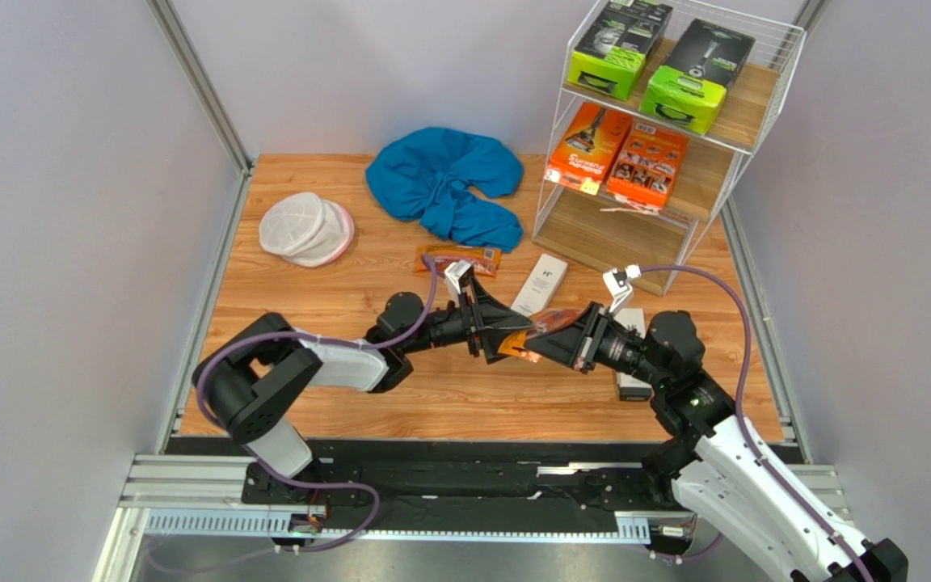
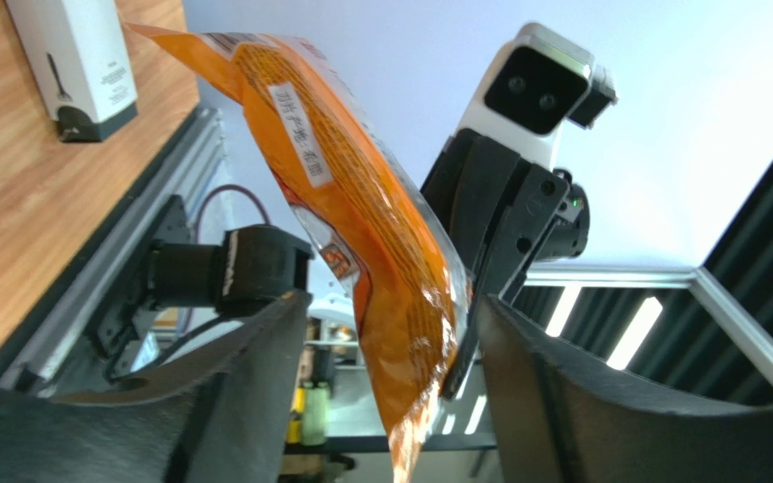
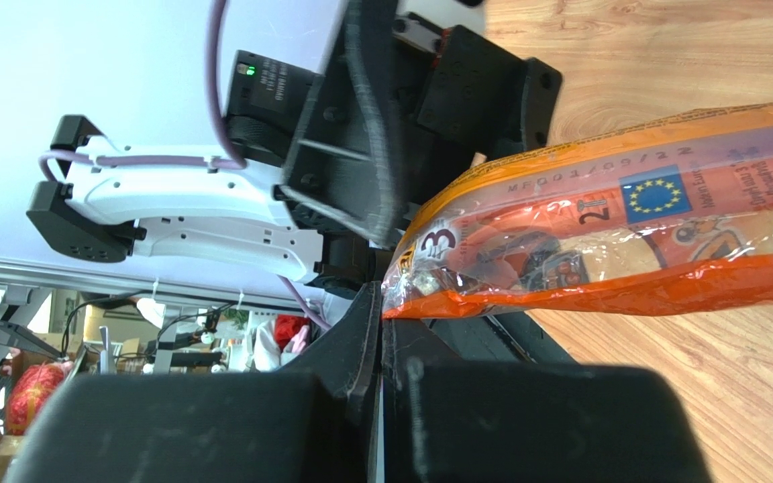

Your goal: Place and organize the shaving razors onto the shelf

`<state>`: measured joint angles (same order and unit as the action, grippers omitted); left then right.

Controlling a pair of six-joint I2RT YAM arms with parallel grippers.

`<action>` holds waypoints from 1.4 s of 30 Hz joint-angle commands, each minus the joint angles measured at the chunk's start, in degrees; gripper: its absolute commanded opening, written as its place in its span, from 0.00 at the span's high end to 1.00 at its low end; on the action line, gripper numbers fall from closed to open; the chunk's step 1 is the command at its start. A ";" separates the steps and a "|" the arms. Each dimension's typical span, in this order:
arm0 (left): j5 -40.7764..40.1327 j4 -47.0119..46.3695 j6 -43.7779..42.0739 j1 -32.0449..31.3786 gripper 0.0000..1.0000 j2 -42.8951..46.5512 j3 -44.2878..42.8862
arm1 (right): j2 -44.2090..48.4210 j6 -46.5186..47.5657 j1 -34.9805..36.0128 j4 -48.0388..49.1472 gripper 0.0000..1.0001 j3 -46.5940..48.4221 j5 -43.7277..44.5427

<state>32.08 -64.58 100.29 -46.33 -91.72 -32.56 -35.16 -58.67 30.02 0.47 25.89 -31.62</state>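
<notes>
A clear orange-trimmed bag of razors (image 1: pixel 529 338) hangs above the table's middle, between my two grippers. My right gripper (image 1: pixel 570 341) is shut on one edge of it; in the right wrist view the bag (image 3: pixel 612 242) sticks out from the closed jaws (image 3: pixel 385 307). My left gripper (image 1: pixel 489 330) is open around the same end of the bag. The left wrist view shows the bag (image 2: pixel 360 201) in the gap between the fingers (image 2: pixel 391 342), with room to the left. The shelf (image 1: pixel 744 133) stands at the back right and holds two green boxes (image 1: pixel 619 46) and two orange cartons (image 1: pixel 589 146).
A second orange bag (image 1: pixel 458 258) and a slim white box (image 1: pixel 540 284) lie on the table behind the grippers. Another white box (image 1: pixel 632 354) lies under my right arm. A blue cloth (image 1: pixel 446 182) and a white mesh pouch (image 1: pixel 304 228) sit at the back.
</notes>
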 commanded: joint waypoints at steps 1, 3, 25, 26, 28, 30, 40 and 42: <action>-2.45 -15.75 6.41 -2.01 0.40 -4.51 -1.19 | 1.05 -0.21 0.57 3.13 1.00 -0.23 -0.29; -3.07 -15.76 5.97 -2.63 0.53 -4.87 -1.46 | 1.14 -0.04 0.65 2.87 1.00 -0.31 -0.20; 3.25 9.34 -16.50 -1.05 1.00 -5.05 -14.01 | 15.98 4.53 0.65 -22.93 0.28 1.09 12.96; 3.34 18.34 -20.01 -0.70 1.00 -4.78 -15.68 | 17.82 4.45 0.57 -24.54 0.27 1.01 13.94; 2.73 26.65 -30.56 -0.70 1.00 -4.95 -21.13 | 23.45 3.23 0.65 -30.49 0.26 0.83 17.97; 2.38 36.16 -38.54 -0.61 1.00 -6.27 -26.73 | 29.40 2.43 0.57 -33.85 0.25 0.57 20.18; 3.43 32.07 -40.63 -0.61 1.00 -26.63 -38.89 | 37.79 1.37 0.65 -56.70 0.21 13.03 37.22; 3.96 27.59 -36.86 -0.61 1.00 -29.99 -41.78 | 37.97 1.89 0.65 -58.38 0.20 17.07 39.51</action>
<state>34.54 -31.42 61.06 -47.07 -115.48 -69.73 -0.51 -57.19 30.68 -50.81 35.40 -1.13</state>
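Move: The orange razor bag is still pinched by the right hand, its middle some 2 cm forward, 2 cm right and 3 cm below that hand. From the left hand it lies about 5 cm right, 2 cm forward and 3 cm down, its near end between the open fingers. On the table, roughly 20 cm below, the nearer white box is 16 cm ahead and 4 cm right of the left hand; the right white box is 4 cm ahead and 16 cm right of the right hand. The left hand eases about 1 cm right and shuts its fingers on the near end of the razor bag while the right hand keeps its pinch almost still, then opens and backs off some 12 cm right and a little back, turning clockwise. Once the right lets go, the left carries the bag about 10 cm right and 8 cm forward, rolling and tipping its fingertips down, then sinks about 7 cm towards the table. ##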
